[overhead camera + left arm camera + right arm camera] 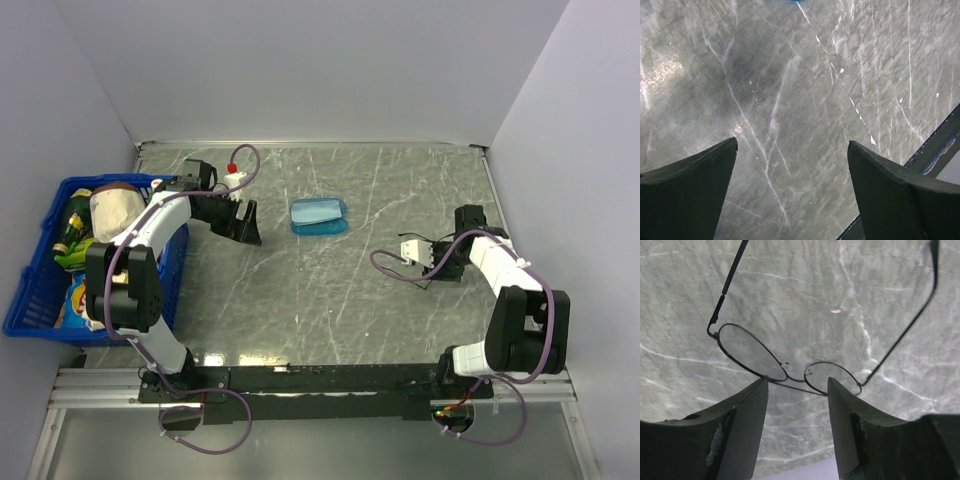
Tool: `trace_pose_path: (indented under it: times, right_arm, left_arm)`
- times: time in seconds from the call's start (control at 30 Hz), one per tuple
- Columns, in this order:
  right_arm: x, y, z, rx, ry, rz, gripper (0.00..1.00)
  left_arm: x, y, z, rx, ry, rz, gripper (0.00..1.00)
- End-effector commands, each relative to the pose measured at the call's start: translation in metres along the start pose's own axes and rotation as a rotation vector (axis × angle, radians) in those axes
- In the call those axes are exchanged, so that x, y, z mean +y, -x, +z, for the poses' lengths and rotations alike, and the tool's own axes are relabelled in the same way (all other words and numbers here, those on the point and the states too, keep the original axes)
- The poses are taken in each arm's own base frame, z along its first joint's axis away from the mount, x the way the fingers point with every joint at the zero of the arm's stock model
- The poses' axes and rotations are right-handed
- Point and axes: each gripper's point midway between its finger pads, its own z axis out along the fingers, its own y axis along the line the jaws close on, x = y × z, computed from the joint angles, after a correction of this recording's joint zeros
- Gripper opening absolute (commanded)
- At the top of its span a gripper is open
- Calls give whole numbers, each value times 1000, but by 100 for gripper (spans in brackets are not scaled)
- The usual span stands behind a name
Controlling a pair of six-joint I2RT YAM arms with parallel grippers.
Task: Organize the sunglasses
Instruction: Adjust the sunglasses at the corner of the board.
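The sunglasses (747, 351), a thin black wire pair with round lenses, lie on the grey marble table with both arms unfolded and pointing left. In the right wrist view my right gripper (796, 382) is open, with its two fingertips standing just either side of the bridge and the bridge bar between them. From above, the right gripper (438, 268) is low over the table at the right. My left gripper (245, 225) hovers at the left, open and empty (792, 142), over bare marble. The blue case (319, 216) lies open at centre back.
A blue basket (40, 270) filled with groceries stands at the left edge beside the left arm. The dark rail of the arm mount (935, 150) shows at the left wrist view's lower right. Grey walls close the table in at the back and sides.
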Motion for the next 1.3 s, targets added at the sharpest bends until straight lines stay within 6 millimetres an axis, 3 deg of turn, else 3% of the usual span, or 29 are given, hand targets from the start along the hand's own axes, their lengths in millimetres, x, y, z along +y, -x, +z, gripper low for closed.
trace_pose_path:
  times: [0.0, 0.77, 0.97, 1.1, 1.27]
  right_arm:
    - [-8, 8, 3, -41, -9, -37, 55]
    - [0, 31, -2, -99, 18, -35, 23]
    - [-13, 53, -4, -152, 1, -15, 21]
    - [-18, 75, 6, -163, 21, -14, 20]
    - [-27, 87, 17, -130, 26, -3, 18]
  left_arm:
    - [-4, 4, 0, -22, -30, 8, 97]
    - [-7, 5, -1, -32, -53, 10, 96]
    - [-8, 4, 1, -23, -66, -1, 97]
    - [-8, 4, 1, -26, -67, 2, 97]
    - [-9, 3, 2, -23, -79, 2, 97]
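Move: The sunglasses lie almost under the right hand. Their front frame is right at its fingertips and their arms stretch out to the left, so their middle is about 5 cm left, level fore and aft and roughly 1 cm lower. The blue case with the folded cloth stands some 27 cm to the right hand's left and 9 cm farther out. From the left hand the sunglasses are about 34 cm right, 5 cm back and 8 cm lower. The sunglasses' front frame is closed on by the right hand's half-open fingers, which sink a touch, then draw nearly shut on the frame while creeping left. The hand then sweeps quickly left, some 7 cm in all, rising about 1 cm at the end with the frame between its tips; the wrist barely turns. ##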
